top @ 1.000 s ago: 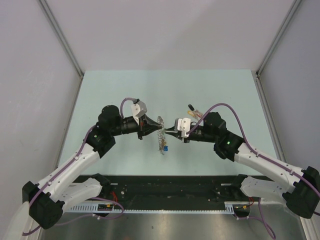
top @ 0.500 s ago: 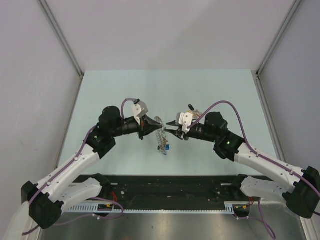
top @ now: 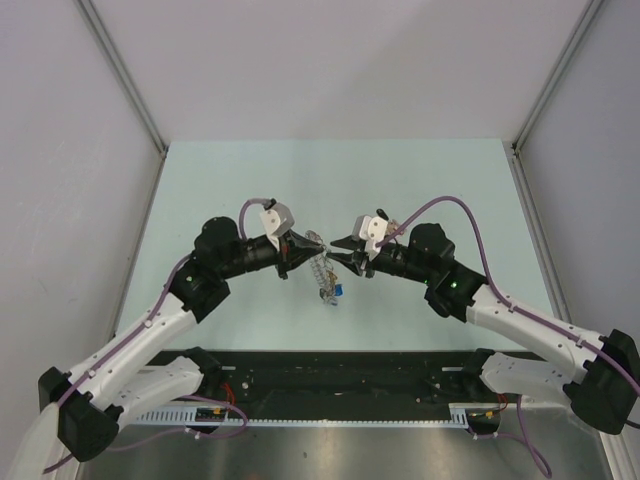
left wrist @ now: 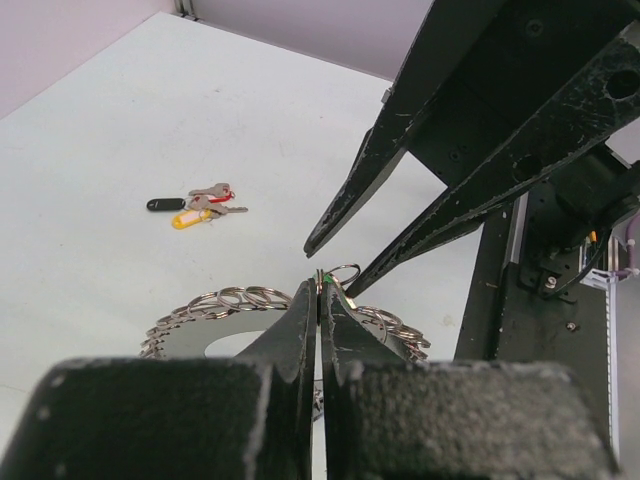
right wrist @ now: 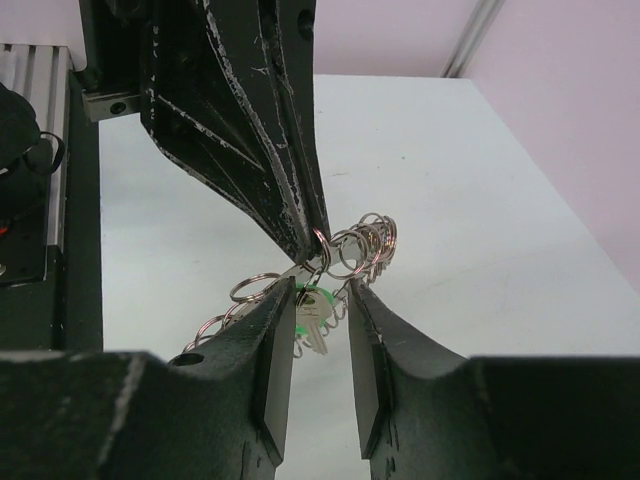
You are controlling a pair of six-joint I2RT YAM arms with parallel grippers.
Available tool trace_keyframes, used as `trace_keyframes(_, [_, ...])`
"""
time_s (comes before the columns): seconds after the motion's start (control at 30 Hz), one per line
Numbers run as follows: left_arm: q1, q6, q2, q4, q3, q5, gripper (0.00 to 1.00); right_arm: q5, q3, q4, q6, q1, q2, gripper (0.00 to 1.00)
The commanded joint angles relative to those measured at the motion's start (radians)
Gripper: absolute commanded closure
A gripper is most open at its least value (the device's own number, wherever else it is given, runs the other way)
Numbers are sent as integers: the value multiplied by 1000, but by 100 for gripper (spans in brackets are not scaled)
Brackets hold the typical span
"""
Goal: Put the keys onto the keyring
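Observation:
My left gripper (top: pixel 316 240) is shut on the rim of the keyring (top: pixel 320 266), holding it on edge above the table. The keyring (left wrist: pixel 190 338) is a flat grey disc fringed with small silver rings. A green-headed key (right wrist: pixel 312 304) hangs from one small ring beside the left fingertips (right wrist: pixel 312 235). My right gripper (right wrist: pixel 322 288) stands open around that key, with a gap on each side. The right fingers (left wrist: pixel 345 205) point at the left gripper (left wrist: pixel 322 285) from the right. A blue key (top: pixel 338 291) dangles from the ring's low end.
Loose keys with black, yellow and red tags (left wrist: pixel 192 206) lie on the pale green table (top: pixel 230 180) beyond the keyring. The black base rail (top: pixel 330 375) runs along the near edge, and grey walls close in both sides.
The right gripper's jaws have spread apart and it has shifted slightly away from the bases. The left gripper still pinches the keyring and has moved a little the same way.

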Motion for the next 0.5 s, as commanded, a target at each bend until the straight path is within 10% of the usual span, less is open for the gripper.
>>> trace_keyframes(0.0, [-14, 8, -23, 73, 5, -16, 100, 27, 25, 54, 24, 6, 7, 70])
trace_keyframes(0.3, [-17, 5, -32, 87, -1, -36, 99, 22, 25, 51, 16, 8, 9, 100])
trace_keyframes(0.47, [-17, -33, -51, 152, -31, -95, 100, 7, 26, 43, 1, 9, 12, 100])
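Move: At the left fingertips, still pinched, is the small wire ring with the green-tagged key; its free side lies about 1 cm to the right of that hand and some 2 cm to the left of the right hand, between its parted fingers, about 1 cm below both. The big keyring hangs roughly 3 cm back of the left hand and 5 cm below it. The loose keys lie on the table some 15 cm ahead, 15 cm right and 25 cm below the right hand. Closing from about a third open to shut, the right fingers pinch the free side of the small ring just above the green tag, right against the left fingertips, while the right hand stays within half a centimetre of its place. The left hand keeps its pinch and stays almost still. ##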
